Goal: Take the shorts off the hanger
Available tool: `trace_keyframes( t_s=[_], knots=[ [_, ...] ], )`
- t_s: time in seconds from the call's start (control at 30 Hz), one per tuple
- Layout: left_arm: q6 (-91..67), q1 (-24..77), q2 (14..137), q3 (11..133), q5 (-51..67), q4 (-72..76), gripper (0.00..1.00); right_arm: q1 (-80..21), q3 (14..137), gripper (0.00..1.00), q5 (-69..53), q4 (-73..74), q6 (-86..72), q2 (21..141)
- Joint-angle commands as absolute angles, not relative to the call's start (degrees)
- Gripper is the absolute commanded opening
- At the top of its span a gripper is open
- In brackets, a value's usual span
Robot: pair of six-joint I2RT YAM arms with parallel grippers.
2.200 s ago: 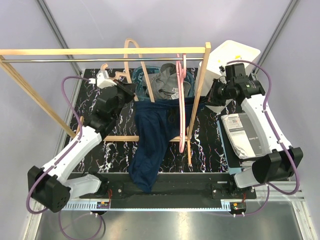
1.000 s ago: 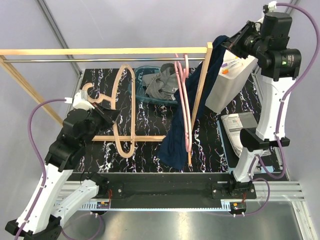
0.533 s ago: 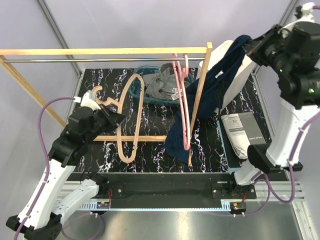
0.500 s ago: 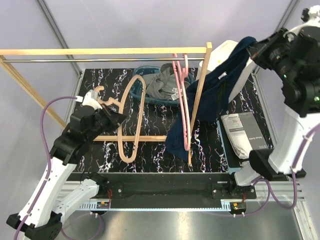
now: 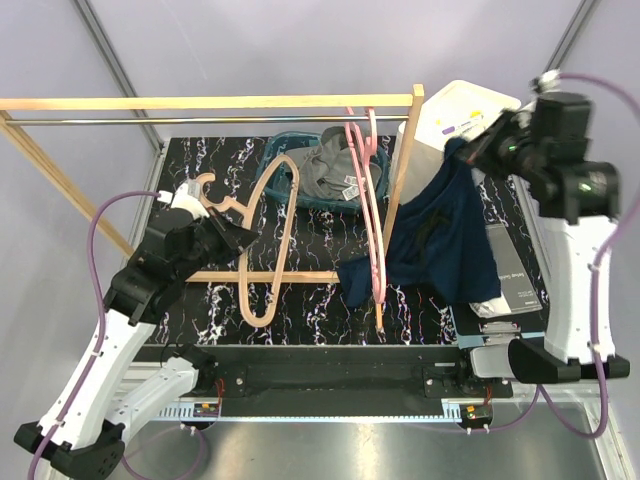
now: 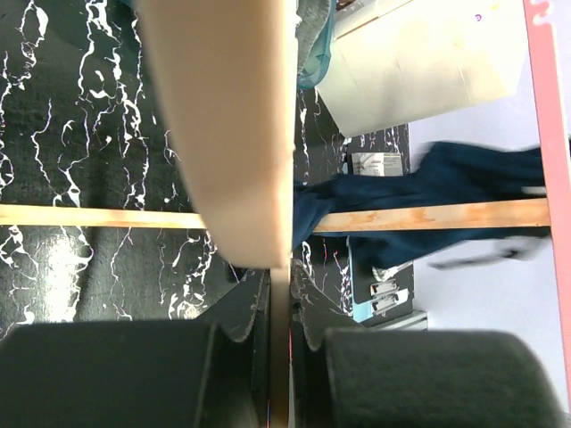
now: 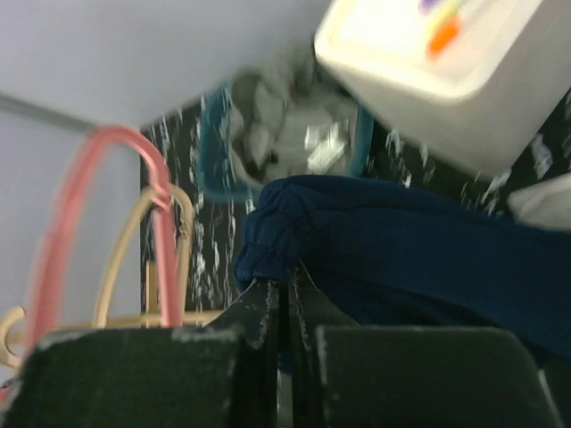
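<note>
The navy shorts [image 5: 440, 240] hang from my right gripper [image 5: 478, 152], which is shut on their bunched edge [image 7: 268, 223] at the right of the rack. Their low corner [image 5: 358, 283] reaches past the rack's post to the foot of the pink hanger [image 5: 366, 200], which hangs on the rail. The grey shorts [image 5: 335, 175] with a white label lie in a teal basket [image 5: 285, 190] at the back. My left gripper [image 5: 226, 238] is shut on a bare tan hanger [image 5: 272, 240], held off the rail; its thin edge sits between the fingertips [image 6: 308, 299].
A wooden rack with a metal rail [image 5: 180, 121] spans the table, its right post [image 5: 400, 190] and low crossbar [image 5: 300, 276] between the arms. A white bin [image 5: 455, 115] stands at the back right. A printed packet [image 5: 515, 285] lies under the navy shorts.
My right arm has come down from high at the right, and the navy shorts now hang lower, over the packet. The left arm and tan hanger have shifted slightly right.
</note>
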State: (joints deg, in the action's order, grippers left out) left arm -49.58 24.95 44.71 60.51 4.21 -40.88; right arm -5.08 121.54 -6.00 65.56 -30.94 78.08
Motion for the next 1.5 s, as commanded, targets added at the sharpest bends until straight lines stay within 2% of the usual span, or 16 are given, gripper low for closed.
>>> trace_keyframes(
  t_s=[0.0, 0.03, 0.1, 0.2, 0.3, 0.4, 0.43, 0.5, 0.53, 0.97, 1.1, 1.23, 1.33, 1.37, 1.47],
  knots=[
    [-50.4, 24.9, 43.0, 61.4, 6.0, -38.2, 0.00, -4.9, 105.2, 0.00, -22.0, 56.8, -34.5, 77.2],
    [-50.9, 24.9, 42.8, 61.0, 6.1, -38.2, 0.00, -4.9, 103.6, 0.01, -28.8, 56.8, -35.0, 78.1],
    [-51.2, 24.9, 42.6, 59.9, 6.3, -38.0, 0.00, -4.9, 99.3, 0.01, -33.8, 57.5, -35.2, 81.4],
    [-51.4, 25.0, 42.5, 59.2, 7.2, -38.0, 0.00, -5.0, 93.0, 0.01, -31.2, 57.0, -32.6, 82.1],
    [-51.9, 24.9, 41.6, 58.5, 7.3, -38.0, 0.00, -5.1, 88.4, 0.07, -24.8, 58.9, -28.4, 83.5],
    [-52.2, 24.9, 40.4, 57.7, 7.2, -38.0, 0.00, -5.0, 84.7, 0.36, -21.9, 62.2, -25.5, 84.4],
    [-52.2, 25.0, 40.0, 57.6, 7.2, -38.1, 0.00, -5.1, 83.7, 0.53, -21.4, 62.6, -25.1, 83.3],
    [-52.3, 25.0, 39.6, 57.2, 7.2, -38.1, 0.00, -5.1, 80.0, 0.75, -19.6, 62.3, -25.7, 81.3],
    [-52.5, 24.9, 39.5, 57.0, 7.1, -38.1, 0.00, -5.1, 78.7, 1.00, -18.8, 62.1, -26.1, 79.2],
    [-52.1, 24.9, 41.0, 57.4, 10.8, -38.4, 0.00, -5.0, 53.5, 1.00, -16.6, 57.8, -38.6, 64.3],
    [-52.4, 24.9, 39.6, 57.0, 11.1, -38.9, 0.00, -5.0, 51.0, 1.00, -12.4, 54.7, -42.4, 62.0],
    [-52.3, 24.9, 38.3, 56.1, 11.0, -39.9, 0.00, -5.1, 50.4, 1.00, -8.6, 50.5, -44.4, 64.1],
    [-52.1, 25.0, 37.4, 55.5, 11.1, -40.5, 0.00, -5.1, 52.5, 1.00, -2.8, 49.0, -42.9, 69.7],
    [-52.3, 25.0, 36.9, 55.3, 11.2, -40.5, 0.00, -5.4, 52.8, 1.00, 2.6, 48.4, -42.2, 70.7],
    [-52.9, 25.0, 36.0, 54.8, 11.8, -40.7, 0.00, -6.0, 52.0, 1.00, 7.2, 41.6, -41.6, 72.9]
  ],
)
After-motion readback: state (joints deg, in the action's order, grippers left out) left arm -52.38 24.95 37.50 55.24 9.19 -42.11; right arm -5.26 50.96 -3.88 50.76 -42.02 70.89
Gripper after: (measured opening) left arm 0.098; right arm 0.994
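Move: The right hand holds the navy shorts high up; the patch of table they are meant for lies about 42 cm below it, some 10 cm back and 4 cm to its left. From this hand the rack's right post stands about 16 cm left and 9 cm back, the white bin's middle 10 cm ahead, 31 cm down, and the white packet 11 cm back, 5 cm right, at table level. From the left hand that patch is roughly 38 cm right, 2 cm back, 27 cm down. Fast and steeply down, about 36 cm in all, the right hand swings the navy shorts a little to its left towards the table, tipping its fingers down some 50 degrees. On the way it opens wide and lets go of the shorts, draws back about 12 cm, then eases forward a few centimetres, still sinking, to end open over the waistband. The left hand keeps hold of the wooden hanger, drifting back about 3 cm. ##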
